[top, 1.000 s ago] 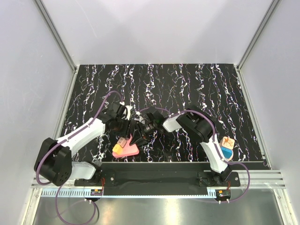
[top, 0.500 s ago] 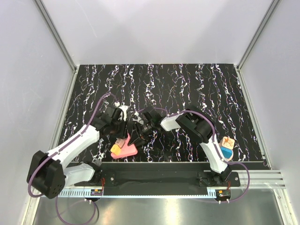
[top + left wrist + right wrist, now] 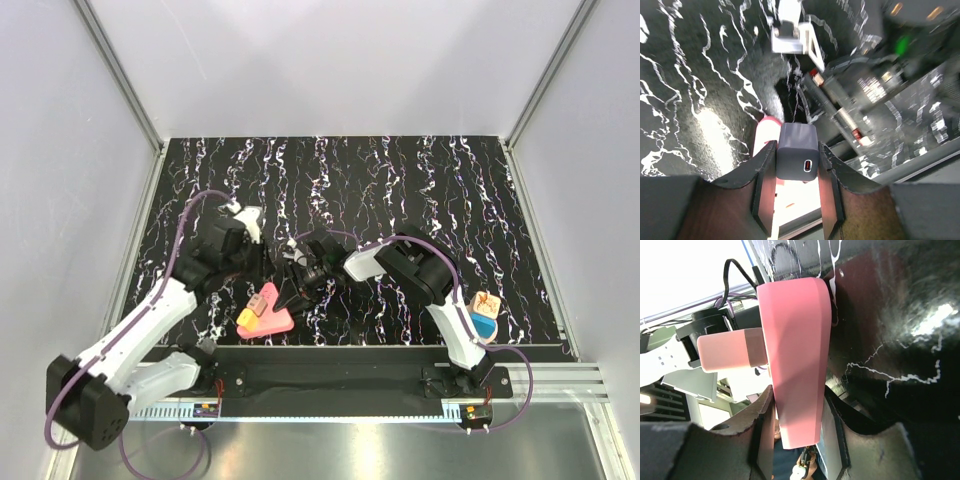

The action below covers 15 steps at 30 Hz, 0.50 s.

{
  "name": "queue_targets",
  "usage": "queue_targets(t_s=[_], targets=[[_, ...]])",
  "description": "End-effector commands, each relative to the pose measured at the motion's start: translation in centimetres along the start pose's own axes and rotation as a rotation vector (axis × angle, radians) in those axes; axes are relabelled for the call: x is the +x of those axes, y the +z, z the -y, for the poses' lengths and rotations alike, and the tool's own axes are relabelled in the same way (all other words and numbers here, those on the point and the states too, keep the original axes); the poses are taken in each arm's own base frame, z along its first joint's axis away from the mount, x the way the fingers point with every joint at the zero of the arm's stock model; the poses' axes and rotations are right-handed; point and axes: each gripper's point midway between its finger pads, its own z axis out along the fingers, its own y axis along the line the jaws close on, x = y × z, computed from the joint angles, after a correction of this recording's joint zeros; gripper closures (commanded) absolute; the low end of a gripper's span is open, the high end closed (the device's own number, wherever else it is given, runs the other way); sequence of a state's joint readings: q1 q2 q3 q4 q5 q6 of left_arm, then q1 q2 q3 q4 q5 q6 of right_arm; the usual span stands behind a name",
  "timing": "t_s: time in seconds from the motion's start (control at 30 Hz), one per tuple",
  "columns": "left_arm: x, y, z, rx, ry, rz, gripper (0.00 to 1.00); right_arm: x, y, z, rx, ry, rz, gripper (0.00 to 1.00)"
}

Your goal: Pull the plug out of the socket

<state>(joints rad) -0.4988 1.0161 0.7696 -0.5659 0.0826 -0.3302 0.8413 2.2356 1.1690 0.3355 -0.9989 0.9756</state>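
In the left wrist view, my left gripper (image 3: 796, 146) is shut on a grey block-shaped plug (image 3: 797, 157) with a small port on its near face. The plug is lifted clear of the pink socket (image 3: 767, 133) below it. From above, the left gripper (image 3: 246, 260) hovers just back-left of the pink socket (image 3: 273, 320). The socket lies near the table's front edge and carries a yellow plug (image 3: 247, 317) and a pink plug (image 3: 265, 300). My right gripper (image 3: 798, 391) is shut on the socket's (image 3: 792, 330) body. That pink plug (image 3: 725, 353) sticks out of its side.
A wooden block (image 3: 486, 302) sits on a blue piece (image 3: 484, 326) at the front right, beside the right arm's base. White walls enclose the black marbled table (image 3: 400, 190). A black rail (image 3: 330, 366) runs along the front edge.
The left arm has risen, away from the socket, with the grey plug in its jaws. The right gripper keeps its hold; the socket shifted slightly forward-left.
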Motion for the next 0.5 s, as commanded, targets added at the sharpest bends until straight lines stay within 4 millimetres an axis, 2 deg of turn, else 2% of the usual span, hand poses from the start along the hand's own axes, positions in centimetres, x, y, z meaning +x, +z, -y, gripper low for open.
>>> queue_targets(t_s=[0.0,0.13,0.27,0.3,0.37,0.4,0.47], targets=[[-4.7,-2.8,-0.3,-0.015,-0.102,0.187,1.00,0.6,0.1,6.5,0.211,0.152,0.069,1.00],[-4.6,-4.7,-3.3,-0.090,-0.283,0.237,1.00,0.3,0.2,6.1,0.201,0.136,0.065,0.99],[-3.5,-6.7,-6.8,-0.201,-0.496,0.269,1.00,0.4,0.3,6.0,0.195,0.132,0.057,0.98],[-2.5,-7.3,-8.3,-0.265,-0.569,0.258,1.00,0.3,0.2,5.9,0.195,0.128,0.059,0.98],[-1.9,-7.9,-9.6,-0.316,-0.676,0.257,1.00,0.3,0.2,5.9,0.196,0.126,0.061,0.98],[-0.5,-8.3,-10.9,-0.378,-0.762,0.233,1.00,0.3,0.2,6.0,0.196,0.128,0.062,0.98],[0.6,-8.3,-11.9,-0.411,-0.866,0.220,1.00,0.3,0.2,5.9,0.196,0.126,0.060,0.98]])
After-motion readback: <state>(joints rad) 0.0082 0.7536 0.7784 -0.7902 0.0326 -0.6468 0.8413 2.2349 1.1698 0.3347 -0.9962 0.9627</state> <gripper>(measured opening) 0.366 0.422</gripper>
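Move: My left hand has the grey plug already free of the socket and high above the table. The pink socket's middle lies about 8 cm back from this hand and 11 cm below, neither left nor right. Its pink plug is some 5 cm back and 2 cm left, its yellow plug about 8 cm back and 5 cm left; bare table lies 13 cm straight left. From my right hand, the socket's middle is roughly 4 cm left and 3 cm back. I swing my left hand off to the left, away from the socket and out over bare table, about 13 cm. I rise some 5 cm at first and ease down a little at the end, turning the hand about 45 degrees counter-clockwise with the grey plug still pinched. My right hand stays put, keeping its grip on the socket's edge. ##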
